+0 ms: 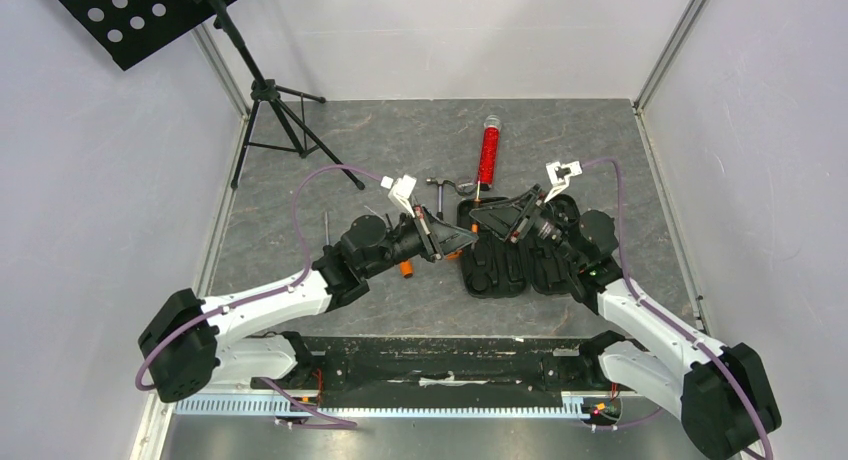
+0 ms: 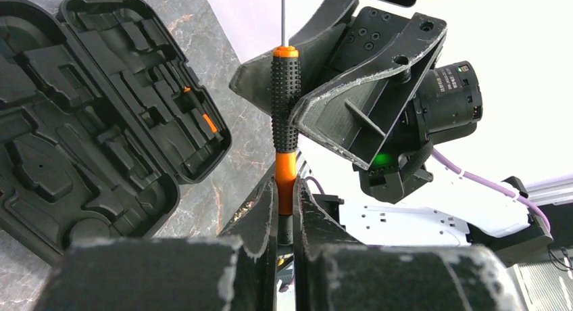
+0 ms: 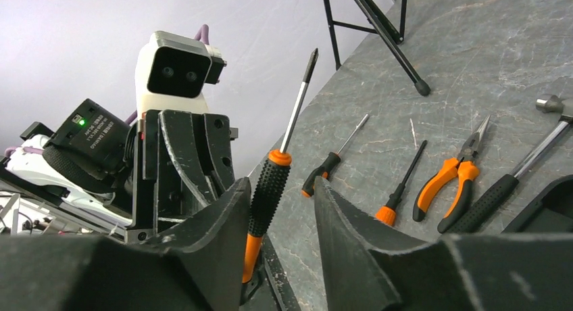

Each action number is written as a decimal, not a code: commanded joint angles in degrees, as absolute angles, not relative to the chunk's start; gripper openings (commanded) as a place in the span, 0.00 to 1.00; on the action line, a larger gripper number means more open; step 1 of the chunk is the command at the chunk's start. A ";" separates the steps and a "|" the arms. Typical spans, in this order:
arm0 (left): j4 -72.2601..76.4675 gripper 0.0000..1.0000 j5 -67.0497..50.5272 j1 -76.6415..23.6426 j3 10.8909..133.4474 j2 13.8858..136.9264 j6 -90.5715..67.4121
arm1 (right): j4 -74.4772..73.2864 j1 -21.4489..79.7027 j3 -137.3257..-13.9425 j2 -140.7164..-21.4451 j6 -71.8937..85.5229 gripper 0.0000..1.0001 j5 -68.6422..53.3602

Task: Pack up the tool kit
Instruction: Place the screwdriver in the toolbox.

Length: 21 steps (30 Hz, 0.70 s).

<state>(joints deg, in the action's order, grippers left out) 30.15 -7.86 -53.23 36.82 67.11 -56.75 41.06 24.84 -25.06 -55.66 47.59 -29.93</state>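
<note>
The tool kit's black case (image 1: 520, 265) lies open on the table, its moulded slots (image 2: 101, 122) showing. My left gripper (image 2: 285, 196) is shut on the orange lower end of an orange-and-black screwdriver (image 2: 285, 108) and holds it upright in the air beside the case. My right gripper (image 3: 282, 184) is open around the same screwdriver's (image 3: 269, 189) studded black grip. One finger (image 3: 223, 216) sits against the grip. The other finger (image 3: 351, 223) stands off it with a clear gap.
Two small screwdrivers (image 3: 328, 165) (image 3: 402, 186), pliers (image 3: 454, 179) and a hammer (image 3: 520, 169) lie on the table to the left of the case. A red tube (image 1: 488, 155) lies further back. A black tripod stand (image 1: 275, 110) is at the back left.
</note>
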 commanded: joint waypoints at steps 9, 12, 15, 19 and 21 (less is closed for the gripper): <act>31.70 0.13 -6.41 -53.65 39.66 69.01 -57.34 | 33.96 25.31 -30.22 -52.63 42.02 0.00 -29.65; 28.25 0.33 -4.64 -53.61 39.63 67.73 -55.63 | 23.12 25.30 -33.88 -51.14 35.03 0.00 -26.88; 19.66 0.51 -0.76 -53.53 41.36 65.19 -51.19 | 10.20 25.21 -37.72 -50.16 26.60 0.00 -21.65; -4.75 0.69 10.46 -52.79 49.46 63.14 -42.63 | -7.44 25.19 -43.55 -51.52 15.05 0.00 -13.72; -14.25 0.78 16.21 -51.85 53.91 62.59 -38.83 | -15.06 25.14 -45.47 -52.66 10.88 0.00 -8.20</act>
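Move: The screwdriver is held level, tip pointing forward, by the left gripper on its butt end; its handle's middle lies about 4 cm straight ahead of that gripper, and already between the right gripper's open fingers. The toolbox's left half is roughly 24 cm below the right gripper, 8 cm ahead and 5 cm to its right. The right half lies at the same distance ahead, some 19 cm right; the hammer is about 16 cm ahead and 6 cm left, 25 cm down. Shut the right gripper on the screwdriver's textured handle while the left keeps its pinch. Only then open the left gripper wide and back it off left, forward and down, about 4 cm in all. Carry the screwdriver with the right gripper some 4 cm right and forward towards the toolbox, fingertips tipping down and swinging clockwise, a bit over 20 degrees in all. ##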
